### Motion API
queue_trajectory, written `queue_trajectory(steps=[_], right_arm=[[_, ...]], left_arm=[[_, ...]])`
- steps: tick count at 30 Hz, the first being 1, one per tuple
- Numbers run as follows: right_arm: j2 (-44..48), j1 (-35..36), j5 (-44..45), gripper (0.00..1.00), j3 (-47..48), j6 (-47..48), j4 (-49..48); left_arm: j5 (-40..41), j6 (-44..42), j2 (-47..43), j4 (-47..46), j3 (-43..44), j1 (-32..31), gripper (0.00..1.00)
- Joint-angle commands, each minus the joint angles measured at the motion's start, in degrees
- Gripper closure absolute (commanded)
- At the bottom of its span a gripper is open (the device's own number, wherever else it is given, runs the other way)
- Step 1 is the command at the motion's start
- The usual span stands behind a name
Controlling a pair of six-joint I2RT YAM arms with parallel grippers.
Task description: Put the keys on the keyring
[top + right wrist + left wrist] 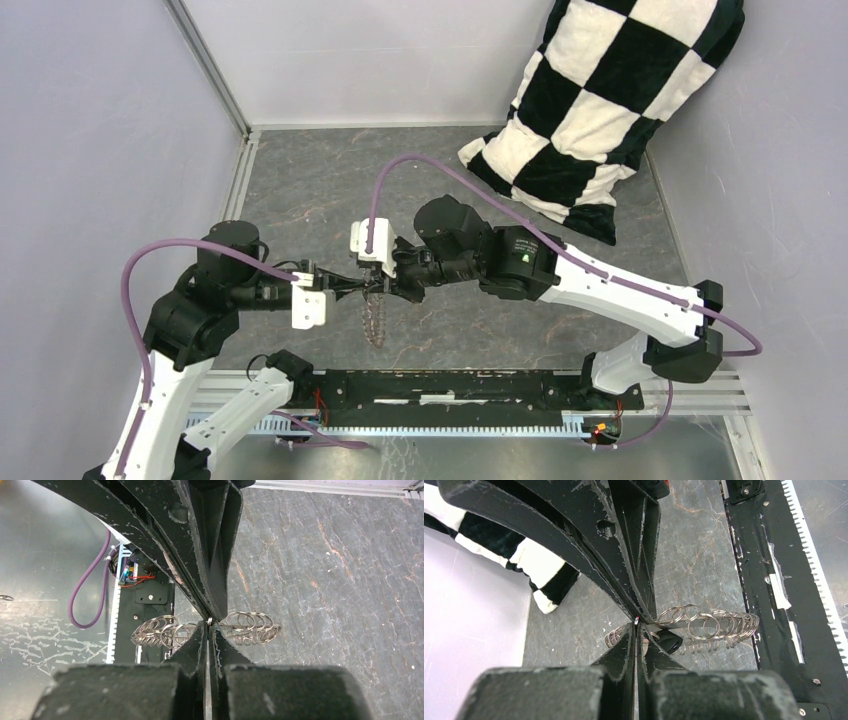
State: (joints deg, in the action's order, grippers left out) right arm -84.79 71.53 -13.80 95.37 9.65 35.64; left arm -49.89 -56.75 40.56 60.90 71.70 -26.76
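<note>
The keyring point(376, 320) hangs in the air between both arms, a metal ring strung with many small silvery loops point(711, 625) point(250, 625). My left gripper point(350, 286) point(636, 626) is shut, pinching the ring's wire at its tips. My right gripper point(381, 284) point(209, 623) comes from the opposite side, tip to tip with the left, and is shut on the same wire. One key's black head point(670, 641) shows just right of the left fingertips, close under the ring. Whether it hangs on the ring I cannot tell.
A black-and-white checkered pillow point(600, 110) leans in the far right corner. A black rail point(450, 385) point(769, 580) runs along the near table edge below the hanging ring. Grey walls enclose the left, back and right.
</note>
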Motion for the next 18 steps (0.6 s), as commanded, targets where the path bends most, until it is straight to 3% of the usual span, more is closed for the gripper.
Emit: queue_trajectory(steps=[1,5,6,8,13,18], right_arm=[[2.54,-0.19,0.11,1.0,-1.99,-0.94,-5.79],[3.76,-0.33,-2.17,1.0,-5.07,-1.74,-9.54],[4.61,-0.52,-2.73,1.0,-6.34,-2.19,-11.31],[6.95,-1.44,-4.25,1.0,-10.86,-3.38,-16.21],[18.11,-5.7,-8.72,1.0,-31.8,-11.43,-43.85],[22.24,-7.26,-10.49,1.0,-41.94,-17.1,-62.08]], left_arm=[[-3.15,1.19,-0.48,-3.78,1.44,-0.13,0.98],[-3.59,0.97,-0.71,-3.78,1.1,-0.13,0.98],[-3.62,1.08,-0.74,-3.78,1.07,-0.13,0.94],[-3.47,2.63,-0.98,-4.63,0.95,-0.13,0.74],[-2.39,12.75,-2.11,-11.73,0.56,-0.13,0.6],[-2.18,19.67,-1.92,-13.34,0.93,-0.13,0.62]])
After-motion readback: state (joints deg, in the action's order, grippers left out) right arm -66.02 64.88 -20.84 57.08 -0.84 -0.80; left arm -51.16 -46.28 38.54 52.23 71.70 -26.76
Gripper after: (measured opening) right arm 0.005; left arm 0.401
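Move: Both hands are shut at nearly the same spot at the top of the hanging keyring, the right fingertips within about 1 cm of the left's, on their right. For either hand, the middle of the keyring lies some 5 cm below and roughly 2 cm back, level with it sideways. A black key head hangs straight under the tips sideways, about 2 cm back and 3 cm down. The left fingers let go of the small wire ring by opening to nearly half, then the left hand lifts about 3 cm with its fingertips tipping slightly up. The right hand keeps its pinch and carries the keyring away from the left one, roughly 4 cm down and as much to the right, speeding up late while its fingers tilt up towards level by some 15 degrees. ##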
